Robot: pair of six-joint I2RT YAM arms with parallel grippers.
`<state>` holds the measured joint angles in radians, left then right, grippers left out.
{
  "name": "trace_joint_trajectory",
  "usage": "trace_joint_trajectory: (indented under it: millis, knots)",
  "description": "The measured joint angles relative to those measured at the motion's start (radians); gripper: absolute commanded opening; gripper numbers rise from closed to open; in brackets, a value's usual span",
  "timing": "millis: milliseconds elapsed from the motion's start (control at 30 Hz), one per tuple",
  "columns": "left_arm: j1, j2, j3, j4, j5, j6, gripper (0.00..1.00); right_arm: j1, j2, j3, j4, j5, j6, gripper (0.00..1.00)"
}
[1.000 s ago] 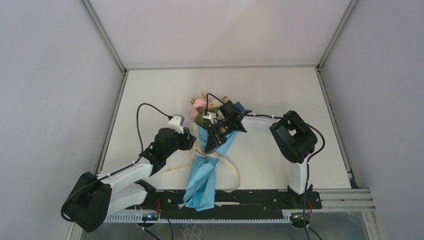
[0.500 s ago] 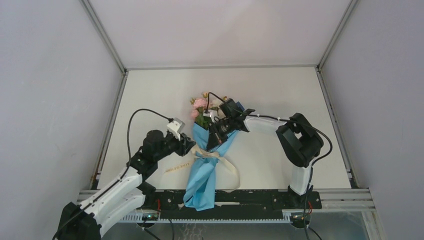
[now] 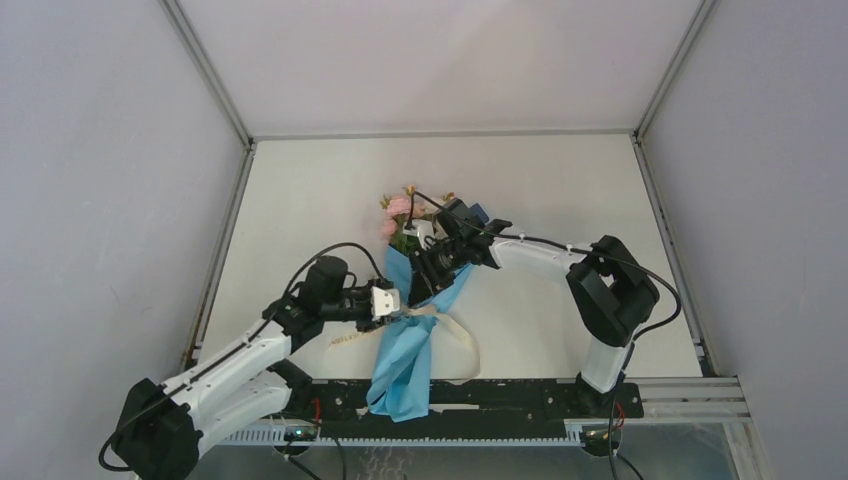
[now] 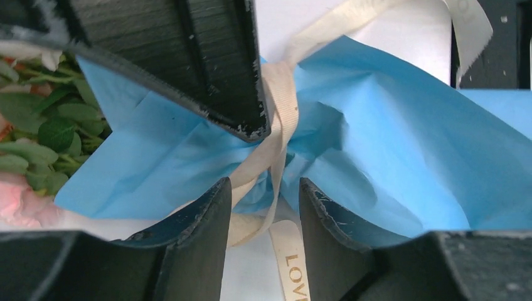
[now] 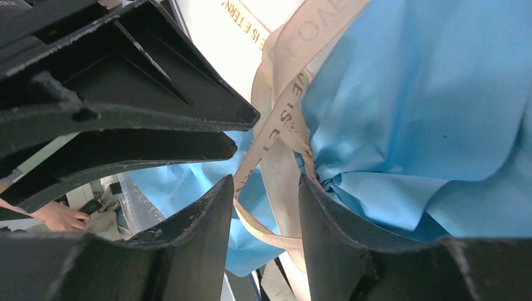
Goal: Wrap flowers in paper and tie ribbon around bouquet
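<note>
The bouquet (image 3: 408, 300) lies lengthwise mid-table, with the flowers (image 3: 403, 212) at its far end and green leaves (image 4: 37, 132) showing in the left wrist view. The blue paper (image 3: 405, 365) is cinched at the waist by the cream ribbon (image 3: 425, 315). My left gripper (image 3: 392, 305) is at the waist from the left. In the left wrist view, it (image 4: 263, 194) is open with slack ribbon (image 4: 279, 100) crossing the paper (image 4: 408, 138) between the fingers. My right gripper (image 3: 425, 280) comes from the far side. Its jaws (image 5: 266, 188) stand open around loose ribbon strands (image 5: 282, 119) over paper (image 5: 426, 94).
A ribbon tail (image 3: 466, 345) loops out on the table to the right of the cone, and another printed tail (image 3: 350, 338) lies to the left. The cone's tip overhangs the black rail (image 3: 500, 392) at the near edge. The two grippers nearly touch at the knot.
My left arm has swung right and its gripper has turned in to the bouquet's waist. The right gripper has risen slightly.
</note>
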<state>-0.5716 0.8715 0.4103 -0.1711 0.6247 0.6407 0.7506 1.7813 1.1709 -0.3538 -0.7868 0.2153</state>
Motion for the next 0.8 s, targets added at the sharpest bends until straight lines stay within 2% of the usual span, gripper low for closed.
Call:
trace_joint_trajectory:
  millis: [133,267,467,600,667,800]
  knots:
    - [-0.023,0.013,0.026,-0.086,-0.001,0.152,0.49,0.011,0.004,0.0,0.001,0.0,0.0,0.5]
    - [-0.036,0.04,0.035,-0.136,-0.041,0.291,0.41,0.012,0.012,0.0,0.005,-0.006,0.0,0.5]
    - [-0.053,0.101,0.054,-0.148,-0.097,0.381,0.33,0.012,0.013,0.0,0.008,-0.008,0.0,0.45]
    - [-0.058,0.124,0.058,-0.164,-0.124,0.431,0.29,0.008,0.014,0.0,0.016,-0.016,0.0,0.45]
    - [-0.059,0.138,0.061,-0.174,-0.132,0.448,0.24,0.004,0.014,0.0,0.02,-0.024,0.0,0.46]
    - [-0.066,0.155,0.064,-0.177,-0.143,0.469,0.03,-0.018,0.014,0.0,0.023,-0.031,0.005,0.48]
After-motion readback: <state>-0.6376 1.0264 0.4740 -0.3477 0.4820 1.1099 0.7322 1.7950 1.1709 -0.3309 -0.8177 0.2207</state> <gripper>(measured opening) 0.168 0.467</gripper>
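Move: The ribbon strand hanging beside the knot is about 4 cm below the left hand and roughly 1 cm ahead and 1 cm left. From that hand, the knot at the paper's waist lies some 4 cm right, 1 cm back and 6 cm lower; the LOVE ribbon tail on the table is about 9 cm left, 5 cm back and 9 cm down. From the right hand, the strand lies about 3 cm left, 1 cm back and 4 cm lower. Downward, about 4 cm with a slight drift to its left, the left hand sinks to the ribbon strand beside the knot. Its fingers, already aimed right and down, tip some 15–20 degrees steeper as they draw from half open to nearly shut, pinching the thin strand at their tips. The right hand stays half open just over the knot, shifting barely a centimetre. ##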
